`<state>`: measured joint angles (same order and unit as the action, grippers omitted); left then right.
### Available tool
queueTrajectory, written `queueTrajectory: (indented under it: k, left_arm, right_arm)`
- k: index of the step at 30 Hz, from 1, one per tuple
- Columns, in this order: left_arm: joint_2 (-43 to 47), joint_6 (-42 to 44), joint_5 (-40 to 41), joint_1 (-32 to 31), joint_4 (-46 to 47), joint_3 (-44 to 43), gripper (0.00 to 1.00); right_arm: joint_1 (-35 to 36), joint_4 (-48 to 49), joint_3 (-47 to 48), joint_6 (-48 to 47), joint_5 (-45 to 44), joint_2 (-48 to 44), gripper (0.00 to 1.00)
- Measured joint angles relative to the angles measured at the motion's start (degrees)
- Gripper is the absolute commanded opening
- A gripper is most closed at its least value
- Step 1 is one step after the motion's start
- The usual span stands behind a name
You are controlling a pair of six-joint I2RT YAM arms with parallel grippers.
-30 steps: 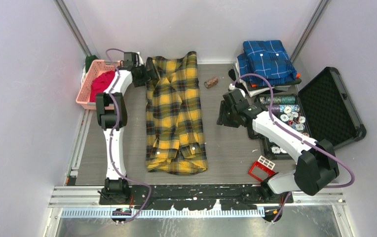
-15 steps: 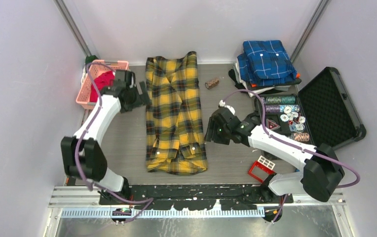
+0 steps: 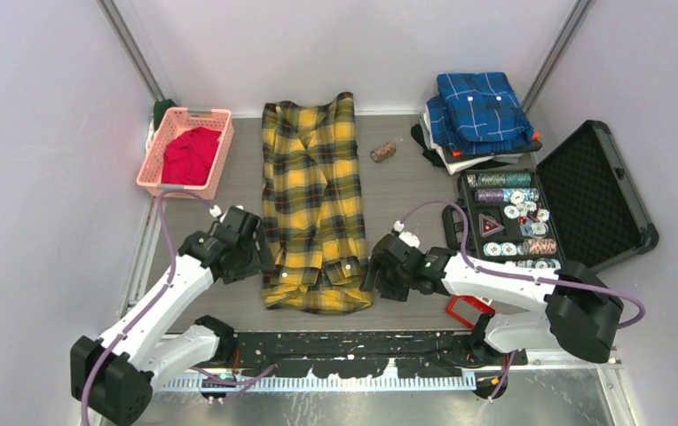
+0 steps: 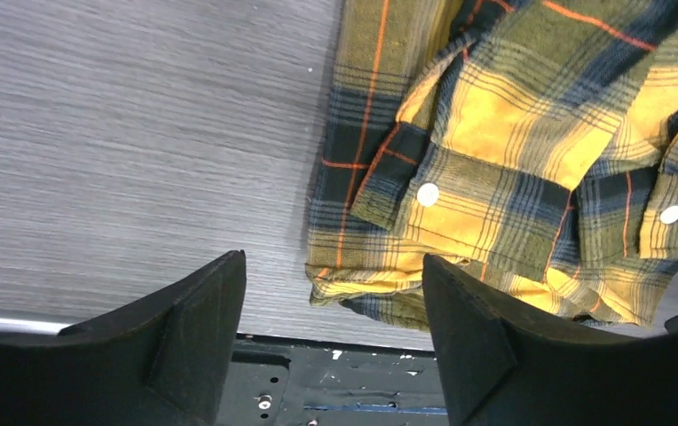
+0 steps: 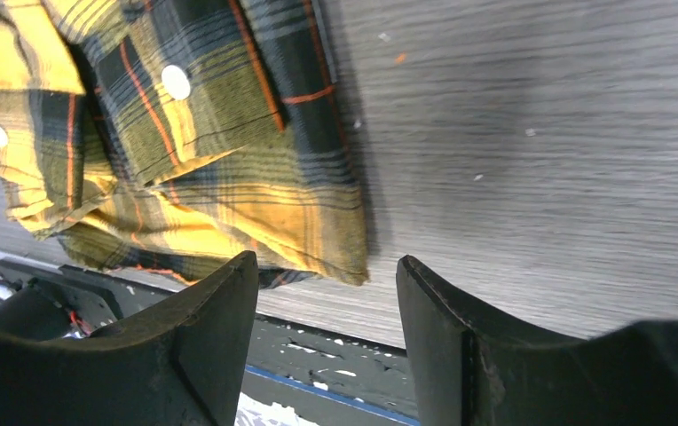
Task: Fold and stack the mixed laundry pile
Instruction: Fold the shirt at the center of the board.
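The yellow-and-black plaid shirt (image 3: 313, 204) lies as a long narrow strip down the middle of the table, cuffs and white buttons at its near end. My left gripper (image 3: 251, 257) hovers open beside the shirt's near-left corner. In the left wrist view the shirt (image 4: 513, 133) has that corner between the open left gripper (image 4: 333, 266) fingers, untouched. My right gripper (image 3: 378, 271) stands open by the near-right corner. The right wrist view shows the shirt (image 5: 185, 160) hem just ahead of the empty right gripper (image 5: 327, 262). The red T-shirt (image 3: 189, 155) lies crumpled in the pink basket (image 3: 201, 113).
A folded blue plaid shirt (image 3: 482, 111) tops a stack at the back right. An open black case (image 3: 597, 191) with poker chips (image 3: 508, 209) sits on the right. A small brown roll (image 3: 382, 152) lies right of the shirt, a red frame (image 3: 469, 311) near the right arm's base.
Both arms have swung toward me: the left from the shirt's far end by the basket to its near-left corner, the right from mid-table to the near-right corner. The shirt has not moved.
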<state>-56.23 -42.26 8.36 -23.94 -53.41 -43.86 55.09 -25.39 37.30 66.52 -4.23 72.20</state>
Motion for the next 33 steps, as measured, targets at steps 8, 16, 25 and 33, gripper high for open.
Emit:
queueTrajectory:
  k: [8,16,25,33]
  left_arm:
    - [6.3,-10.5,4.9,-9.4,-2.0,5.6,0.68]
    - [7.3,-16.6,7.0,-14.4,-2.8,9.1,0.67]
    - [7.8,-19.1,6.4,-15.1,-1.0,14.0,0.6]
    - [7.5,-20.6,4.2,-15.2,6.9,19.9,0.45]
  right_arm:
    - [5.2,4.9,-1.3,5.3,-1.4,4.2,0.52]
    - [7.5,8.8,-2.9,8.9,-3.3,5.9,0.33]
    - [7.9,10.5,-3.7,9.7,-4.6,6.7,0.06]
    - [8.0,10.6,-3.8,9.5,-4.9,6.7,0.01]
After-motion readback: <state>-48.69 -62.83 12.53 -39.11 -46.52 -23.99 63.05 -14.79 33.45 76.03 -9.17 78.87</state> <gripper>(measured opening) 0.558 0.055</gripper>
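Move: The folded shirt's near right corner lies about 2 cm back, 3 cm left and 4 cm below the right hand, with a buttoned cuff some 9 cm forward and 5 cm left of that corner. The near left corner lies about 6 cm back, 2 cm right and 9 cm below the left hand, and the other buttoned cuff some 8 cm forward and 4 cm right of this corner. Right hand sinks 3 cm leftward and pinches its shirt corner; left lowers 8 cm, 6 back, around its corner, half-open. ##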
